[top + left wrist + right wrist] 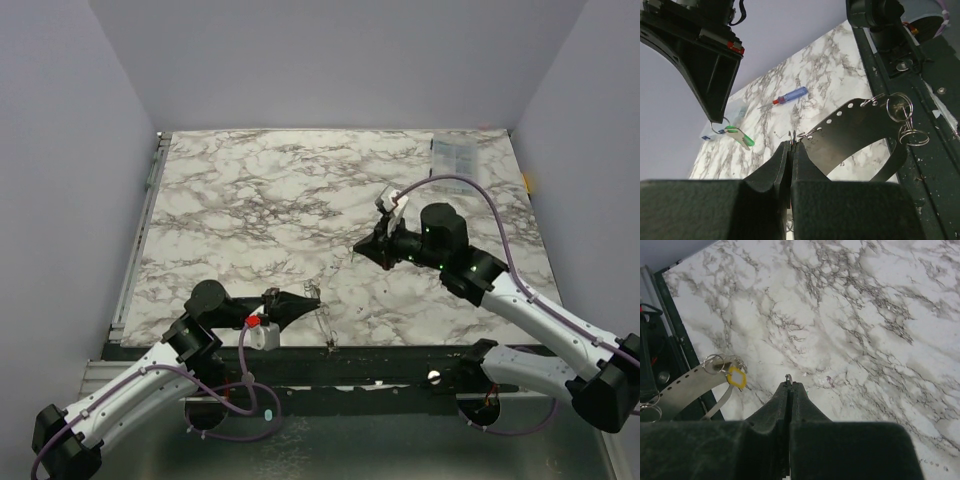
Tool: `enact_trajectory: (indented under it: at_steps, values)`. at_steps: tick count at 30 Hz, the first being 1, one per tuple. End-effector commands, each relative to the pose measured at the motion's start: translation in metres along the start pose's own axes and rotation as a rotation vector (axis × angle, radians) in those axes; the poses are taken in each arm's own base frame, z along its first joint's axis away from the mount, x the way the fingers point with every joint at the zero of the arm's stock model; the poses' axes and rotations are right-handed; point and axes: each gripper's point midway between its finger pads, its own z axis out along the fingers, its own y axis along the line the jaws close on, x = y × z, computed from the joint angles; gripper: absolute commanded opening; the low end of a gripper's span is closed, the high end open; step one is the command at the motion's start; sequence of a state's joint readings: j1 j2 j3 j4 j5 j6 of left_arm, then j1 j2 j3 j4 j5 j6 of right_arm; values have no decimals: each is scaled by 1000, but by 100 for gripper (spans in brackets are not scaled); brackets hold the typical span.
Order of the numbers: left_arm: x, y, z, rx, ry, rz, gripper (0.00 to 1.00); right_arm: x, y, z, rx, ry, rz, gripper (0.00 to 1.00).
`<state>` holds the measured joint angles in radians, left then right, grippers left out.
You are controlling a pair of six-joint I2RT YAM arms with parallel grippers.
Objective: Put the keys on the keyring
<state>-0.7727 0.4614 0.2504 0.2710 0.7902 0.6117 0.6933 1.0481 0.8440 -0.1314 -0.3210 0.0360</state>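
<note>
The keyring [860,120] is a grey perforated strap bent into a loop, with small split rings [900,107] at its far end. My left gripper [791,145] is shut on a thin wire ring at the loop's near end, close to the table's front edge [330,345]. My right gripper [360,250] hovers mid-table, shut on a small ring. From that ring hang a green key and a pale piece [742,137]. In the right wrist view the right gripper [790,385] pinches that ring, and a yellow-rimmed key head [736,376] hangs on the keyring [685,387].
A blue stick with a red tip [790,96] lies on the marble behind the keys. A clear plastic box [458,155] sits at the back right corner. The dark base rail [930,150] runs right beside the loop. White walls close in the table.
</note>
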Motion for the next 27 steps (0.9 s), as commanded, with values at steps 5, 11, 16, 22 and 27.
enact_trajectory:
  at_steps: [5, 11, 16, 22, 27]
  values:
    - [-19, -6, 3, 61, -86, 21, 0, 5, 54, -9, -176, -135, -308, 1]
    - [-21, -8, 4, 79, -96, 8, 0, 4, 72, -16, -221, -214, -417, 1]
    - [-23, -9, 5, 86, -103, -1, 0, 2, 81, -23, -239, -287, -498, 1]
    - [-24, -9, 5, 88, -109, -7, 0, 4, 85, -26, -237, -313, -562, 1]
    - [-25, -7, 5, 79, -111, -20, 0, 16, 103, -28, -272, -346, -698, 1]
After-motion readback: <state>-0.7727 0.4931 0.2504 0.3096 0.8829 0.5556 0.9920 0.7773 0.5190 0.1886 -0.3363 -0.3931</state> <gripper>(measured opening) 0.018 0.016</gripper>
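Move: The right hand holds the green key, dangling a couple of centimetres below its fingertips. It is bound for the keyring's front end, roughly 9 cm back, 10 cm to its left and 3 cm lower; the yellow key hangs right there, slightly lower. The left hand grips the keyring near that end, which lies about 3 cm ahead of its fingertips and 1 cm left. The right hand carries the green key about 9 cm back towards the keyring, levelling its fingers and swinging left. ##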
